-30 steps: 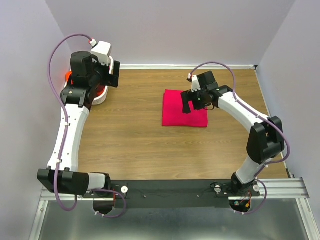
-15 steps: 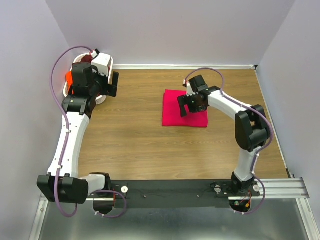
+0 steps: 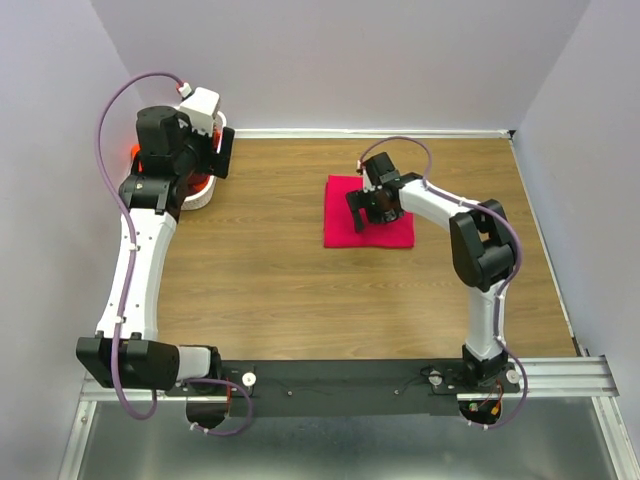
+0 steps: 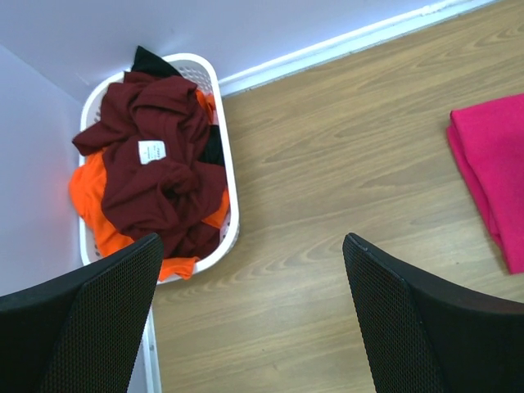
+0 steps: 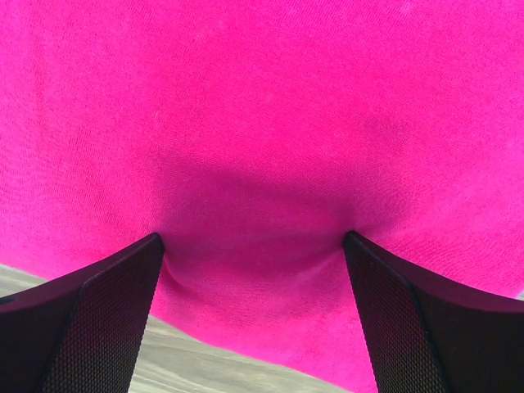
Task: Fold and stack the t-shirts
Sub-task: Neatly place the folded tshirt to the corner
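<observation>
A bright pinkish-red t-shirt (image 3: pixel 340 236) lies folded into a rectangle on the wooden table, right of the middle. My right gripper (image 3: pixel 363 214) is down on its lower middle part. In the right wrist view the shirt (image 5: pixel 262 98) fills the frame and the open gripper (image 5: pixel 254 239) presses its fingertips (image 5: pixel 147 250) into the cloth, dimpling it without pinching it. A dark maroon t-shirt (image 4: pixel 155 164) and an orange one (image 4: pixel 90 196) lie crumpled in the white oval basket (image 4: pixel 232 164). My left gripper (image 4: pixel 252 246) hangs open and empty above bare wood beside the basket.
The basket (image 3: pixel 203 196) stands in the far left corner against the wall, mostly hidden under my left arm (image 3: pixel 150 250). A black cloth (image 4: pixel 147 59) pokes out at its far end. Walls close the table on three sides; a metal rail (image 3: pixel 560 375) runs along the near edge.
My right gripper has slid left across the pink shirt and come down onto it, the elbow folding in. My left gripper has shifted slightly by the basket. Both stay open.
</observation>
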Controlling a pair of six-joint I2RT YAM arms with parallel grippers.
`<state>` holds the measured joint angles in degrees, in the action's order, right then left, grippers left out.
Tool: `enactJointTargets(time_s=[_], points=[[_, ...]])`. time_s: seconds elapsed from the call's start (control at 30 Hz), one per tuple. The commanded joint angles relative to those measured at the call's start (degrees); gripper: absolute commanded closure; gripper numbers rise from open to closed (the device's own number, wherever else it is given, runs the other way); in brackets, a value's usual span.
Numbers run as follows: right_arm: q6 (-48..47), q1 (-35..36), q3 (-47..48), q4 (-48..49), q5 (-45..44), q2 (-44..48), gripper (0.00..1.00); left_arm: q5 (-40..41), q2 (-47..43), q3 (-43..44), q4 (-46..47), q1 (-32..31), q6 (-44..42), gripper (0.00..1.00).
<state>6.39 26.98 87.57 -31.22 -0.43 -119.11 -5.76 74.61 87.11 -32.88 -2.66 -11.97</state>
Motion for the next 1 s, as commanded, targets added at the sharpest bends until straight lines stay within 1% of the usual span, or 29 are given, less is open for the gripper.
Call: enactJointTargets(time_s=[0.0, 0.07, 0.17, 0.2, 0.23, 0.27, 0.33, 0.37, 0.4, 0.43, 0.47, 0.57, 0.63, 0.73, 0.87, 0.97], points=[[-2.6, -6.6, -7.0, -1.4, -2.4, -0.1, 0.01, -2.9, 1.0, -3.2, 0.9, 0.6, 1.3, 0.02], [-5.9, -9.7, -8.6, -1.4, -1.4, 0.7, 0.0, -3.6, 1.2, -4.8, 1.9, 0.6, 1.4, 0.02], [-12.3, -18.9, -11.5, -1.7, 2.7, 2.3, 0.0, -3.2, 1.9, -5.1, 1.9, 0.7, 0.5, 0.02], [-16.5, -22.1, -12.9, -1.7, 4.5, 3.2, 0.0, -3.1, 2.2, -5.0, 1.9, 0.8, 0.3, 0.02], [-18.6, -22.1, -13.3, -1.7, 4.8, 3.5, 0.0, -3.2, 2.4, -5.1, 2.1, 0.8, 0.4, 0.02], [-20.2, -25.5, -13.5, -2.0, 4.9, 3.6, 0.0, -3.2, 2.5, -5.2, 2.3, 0.8, 0.3, 0.02], [-25.7, -28.9, -13.1, -2.9, 6.4, 3.6, 0.0, -3.6, 2.9, -5.3, 2.6, 0.8, 0.8, 0.02], [-27.6, -32.0, -12.7, -3.3, 6.6, 3.6, 0.0, -3.7, 2.9, -5.5, 2.8, 0.8, 1.2, 0.02], [-32.0, -33.6, -12.3, -3.6, 7.0, 3.6, 0.0, -3.8, 3.3, -5.5, 2.9, 0.9, 1.5, 0.02], [-34.1, -35.1, -11.8, -3.8, 7.2, 3.4, 0.0, -4.1, 3.5, -5.6, 3.0, 0.8, 1.9, 0.02], [-36.1, -38.0, -10.1, -4.4, 7.5, 2.7, 0.0, -4.3, 3.8, -5.7, 2.9, 0.8, 2.0, 0.02], [-44.7, -42.3, -6.5, -7.1, 8.8, 1.3, 0.0, -4.4, 4.8, -5.6, 2.7, 0.8, 2.3, 0.02], [-50.2, -44.0, -5.1, -8.1, 8.2, 0.1, 0.0, -4.4, 5.7, -5.0, 2.5, 0.8, 2.8, 0.02], [-53.5, -45.4, -1.8, -9.6, 7.8, -1.5, 0.0, -4.8, 7.2, -3.5, 1.7, 0.8, 3.8, 0.02], [-52.8, -47.3, 2.7, -11.5, 8.1, -3.0, 0.0, -5.2, 8.3, -2.8, 1.2, 0.8, 4.3, 0.02], [-51.8, -47.5, 3.7, -11.8, 9.6, -0.7, 0.0, -5.4, 8.5, -2.4, 1.2, 0.8, 4.4, 0.02]])
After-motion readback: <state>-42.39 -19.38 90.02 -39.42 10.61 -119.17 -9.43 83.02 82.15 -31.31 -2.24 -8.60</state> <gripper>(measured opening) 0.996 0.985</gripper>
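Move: The folded t-shirt lies right under the right hand's open fingertips, its middle about 2 cm ahead and 2 cm below. The table's far right corner, where it is being taken, is roughly 25 cm ahead and 46 cm to the right of that hand. From the raised left hand, the laundry basket stands some 20 cm ahead, 10 cm left and 28 cm below; the folded t-shirt is about 47 cm to its right, 4 cm ahead and 34 cm below. The folded t-shirt is dragged flat along the table to the robot's right, towards the right edge and corner, under the right hand's wide-open fingertips, which stay down on the cloth for about 36 cm, quick at first and easing at the end; the wrist swings some 10 degrees clockwise, then back. The empty left hand meanwhile sinks about 9 cm, tipping down slightly, fingers open. ##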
